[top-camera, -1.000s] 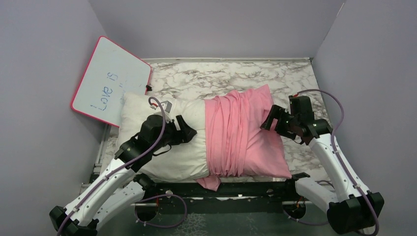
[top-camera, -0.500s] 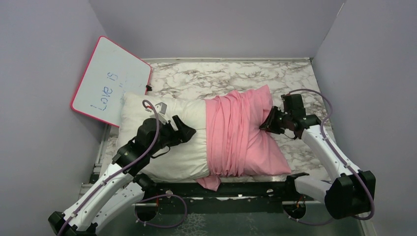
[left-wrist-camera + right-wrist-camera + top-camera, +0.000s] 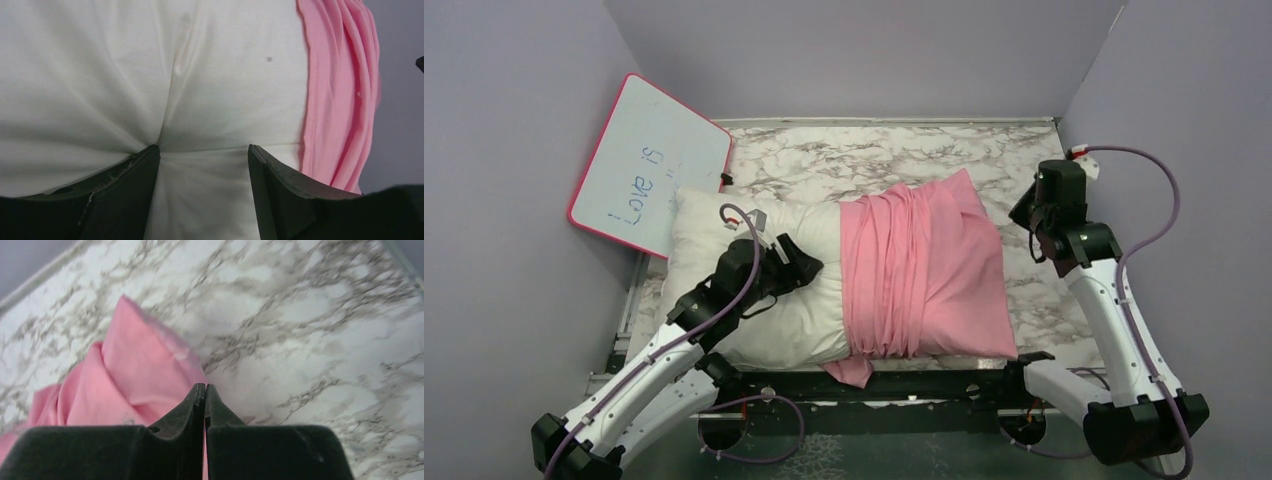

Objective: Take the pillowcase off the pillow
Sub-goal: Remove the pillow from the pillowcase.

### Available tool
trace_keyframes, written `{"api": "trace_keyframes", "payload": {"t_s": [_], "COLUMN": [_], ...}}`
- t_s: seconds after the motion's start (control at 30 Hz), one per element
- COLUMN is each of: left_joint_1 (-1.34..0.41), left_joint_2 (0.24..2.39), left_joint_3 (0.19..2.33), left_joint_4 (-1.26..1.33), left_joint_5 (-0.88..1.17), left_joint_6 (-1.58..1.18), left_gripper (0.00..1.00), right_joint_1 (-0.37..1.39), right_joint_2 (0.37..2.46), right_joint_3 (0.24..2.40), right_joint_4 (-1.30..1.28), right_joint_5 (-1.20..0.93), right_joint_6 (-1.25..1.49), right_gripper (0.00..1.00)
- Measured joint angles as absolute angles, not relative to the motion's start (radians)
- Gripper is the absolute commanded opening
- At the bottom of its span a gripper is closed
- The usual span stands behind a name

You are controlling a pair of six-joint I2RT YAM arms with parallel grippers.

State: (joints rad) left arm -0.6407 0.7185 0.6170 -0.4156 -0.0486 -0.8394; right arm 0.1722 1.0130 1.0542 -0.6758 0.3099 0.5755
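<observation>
The white pillow (image 3: 714,230) lies across the marble table, its right half inside the pink pillowcase (image 3: 919,270), which is bunched in folds at its open edge. My left gripper (image 3: 809,268) is open, and its fingertips press into the bare white pillow (image 3: 100,75) just left of the pillowcase edge (image 3: 340,90). My right gripper (image 3: 1027,215) is shut with nothing in it. It hovers over the table just off the pillowcase's far right corner (image 3: 135,370). In the right wrist view the right gripper (image 3: 205,386) has its jaws pressed together.
A pink-framed whiteboard (image 3: 649,165) leans against the left wall behind the pillow. Grey walls enclose the marble table (image 3: 844,160) on three sides. A flap of pillowcase hangs over the near edge (image 3: 852,372).
The right gripper closed at the pillowcase's right side, then pulled back up and to the right without the fabric. The pillowcase's upper right edge now bulges farther out. The left gripper has barely moved.
</observation>
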Motion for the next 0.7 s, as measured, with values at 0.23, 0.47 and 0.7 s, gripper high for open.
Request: {"api": "trace_keyframes", "payload": {"t_s": [0.23, 0.47, 0.7], "left_joint_1": [-0.636, -0.636, -0.636], "left_joint_2": [0.66, 0.638, 0.63], "left_joint_3": [0.556, 0.546, 0.547], "left_joint_4": [-0.374, -0.369, -0.373], "left_joint_5": [-0.084, -0.086, -0.085], "left_joint_6": [-0.929, -0.955, -0.958], "left_gripper": [0.69, 0.7, 0.7], "right_joint_1": [-0.08, -0.105, -0.105], "right_joint_2": [1.118, 1.196, 1.169], "right_joint_3": [1.177, 1.089, 0.873], "right_joint_4": [-0.656, -0.639, -0.63], "right_joint_5": [0.266, -0.125, -0.313], "right_joint_6": [0.492, 0.439, 0.444], "right_gripper": [0.24, 0.9, 0.93]}}
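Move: The edge at the pillowcase's right end runs about 3 cm to the left of my right fingertips, 2 cm back and some 13 cm below. Its far right corner is about 16 cm ahead and 8 cm left, and its near right corner roughly 21 cm back and 2 cm right, both about 15 cm lower. The bunched folds lie some 22 cm left, 6 cm back and 10 cm down. From my left hand that same edge is about 36 cm right, 5 cm ahead and slightly lower. Empty and nearly shut, my right hand first swings on about 7 cm to the right, forward and slightly up, away from the pillowcase. Then I bring it back left and down some 13 cm to the pillowcase's right edge, spreading the fingers wide around that edge and tipping them down while the wrist rolls and turns left. My left hand stays open at the white pillow. ##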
